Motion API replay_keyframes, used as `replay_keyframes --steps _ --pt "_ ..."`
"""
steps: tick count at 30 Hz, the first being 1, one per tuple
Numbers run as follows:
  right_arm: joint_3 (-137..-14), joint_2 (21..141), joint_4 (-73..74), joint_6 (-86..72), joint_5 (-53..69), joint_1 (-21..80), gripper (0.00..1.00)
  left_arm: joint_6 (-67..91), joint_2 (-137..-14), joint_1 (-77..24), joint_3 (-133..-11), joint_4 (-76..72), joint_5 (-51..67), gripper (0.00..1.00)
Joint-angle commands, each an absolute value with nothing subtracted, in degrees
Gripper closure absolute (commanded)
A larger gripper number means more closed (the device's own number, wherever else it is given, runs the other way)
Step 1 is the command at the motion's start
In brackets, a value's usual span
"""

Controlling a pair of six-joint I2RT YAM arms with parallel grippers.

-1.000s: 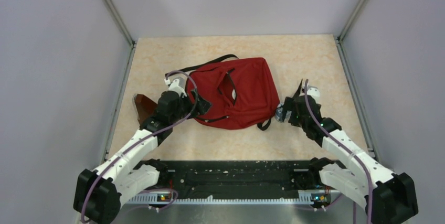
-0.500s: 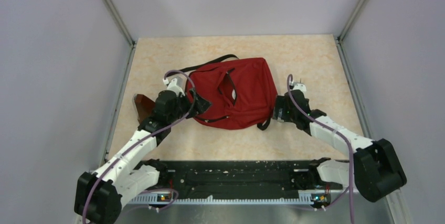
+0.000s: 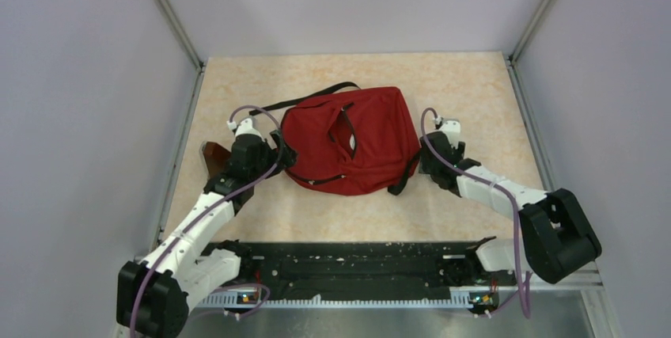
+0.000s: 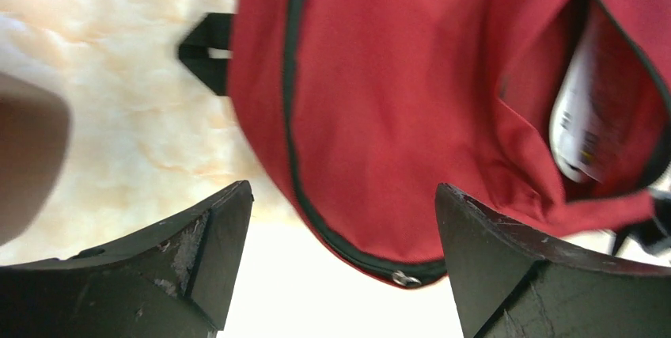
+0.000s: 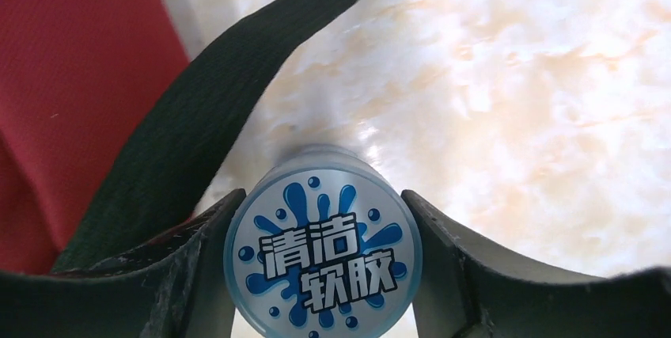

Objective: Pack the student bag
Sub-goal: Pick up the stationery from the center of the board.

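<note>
The student bag (image 3: 352,140) is a red backpack lying flat mid-table, its black zipper (image 4: 294,116) running along the near edge. A pocket (image 4: 609,100) gapes with a white printed item inside. My left gripper (image 3: 282,153) (image 4: 343,189) stands open just off the bag's left edge, with nothing between its fingers. My right gripper (image 3: 426,162) (image 5: 323,195) is at the bag's right side. It is shut on a round jar with a blue splash label (image 5: 323,263), both fingers against the jar's sides. A black strap (image 5: 206,140) lies beside the jar.
A small brown pouch (image 3: 214,156) (image 4: 28,156) lies left of my left gripper. A black strap (image 3: 305,99) trails from the bag's far left corner. Grey walls with metal rails (image 3: 178,172) enclose the table on three sides.
My right arm swung in toward the bag's right edge and its jaws closed onto the jar. My left gripper drew back leftward off the bag and opened wider.
</note>
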State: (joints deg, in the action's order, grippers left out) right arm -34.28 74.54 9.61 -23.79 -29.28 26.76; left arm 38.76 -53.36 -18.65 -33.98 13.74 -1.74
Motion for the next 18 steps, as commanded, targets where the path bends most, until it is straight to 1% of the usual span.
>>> replay_keyframes --steps 1,2,4,7,10,11,12,13,14,17,18 --pt "-38.24 74.10 10.44 -22.62 -42.54 27.07 0.71 36.76 -55.69 -18.19 -35.34 14.13 -12.75 0.10" --pt "-38.45 73.46 11.25 -22.29 -44.47 27.07 0.75 37.04 -56.31 -18.19 -35.32 13.76 -12.80 0.10" --pt "-38.83 71.51 12.72 -21.58 -48.59 27.07 0.79 37.11 -57.40 -18.19 -34.96 12.32 -12.75 0.10" --pt "-39.06 66.93 14.30 -20.22 -52.14 27.07 0.79 36.61 -59.55 -18.11 -34.82 10.65 -12.70 0.10" --pt "-40.54 62.05 16.33 -19.31 -51.44 27.07 0.80 36.62 -62.31 -17.95 -34.97 10.01 -12.26 0.12" --pt "-41.19 60.47 16.52 -19.03 -49.31 27.07 0.80 36.65 -62.92 -17.80 -34.63 9.03 -11.58 0.15" --pt "-42.00 59.19 16.41 -18.41 -46.67 27.19 0.82 36.61 -63.47 -17.68 -34.22 7.59 -10.72 0.20" --pt "-42.86 58.06 16.47 -18.07 -44.64 27.58 0.83 36.77 -63.84 -17.60 -33.72 6.00 -10.12 0.27" --pt "-43.74 57.42 16.41 -17.84 -42.72 28.16 0.83 36.79 -64.27 -17.57 -33.23 4.20 -9.36 0.31" --pt "-48.34 58.50 17.04 -15.66 -39.24 32.01 0.89 36.64 -66.17 -17.49 -32.95 0.61 -6.77 0.40" --pt "-50.37 59.60 17.60 -14.70 -38.62 33.83 0.90 36.09 -66.93 -17.49 -32.91 -2.07 -5.91 0.47"
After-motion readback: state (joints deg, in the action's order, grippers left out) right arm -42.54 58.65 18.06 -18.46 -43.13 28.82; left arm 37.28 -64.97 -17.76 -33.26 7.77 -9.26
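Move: The jar already sits between the right fingers. From there the bag's opening lies about 20 cm left, 7 cm ahead and roughly level; the dark strap is some 5 cm left, 2 cm back and 3 cm lower. From the left hand, the bag's left edge is about 3 cm ahead, 2 cm left and 7 cm below; the opening is 14 cm right, 3 cm ahead and 6 cm below, the brown pouch 17 cm left, 4 cm back and 8 cm below. The jar, kept in the right fingers' pinch, is lifted about 12 cm, first swinging some 5 cm right, away from the bag, then easing halfway back left as the fingers tip upward. The left hand sinks about 5 cm, with a little forward and left, towards the bag's left edge, its fingers closing partway over the zipper. ##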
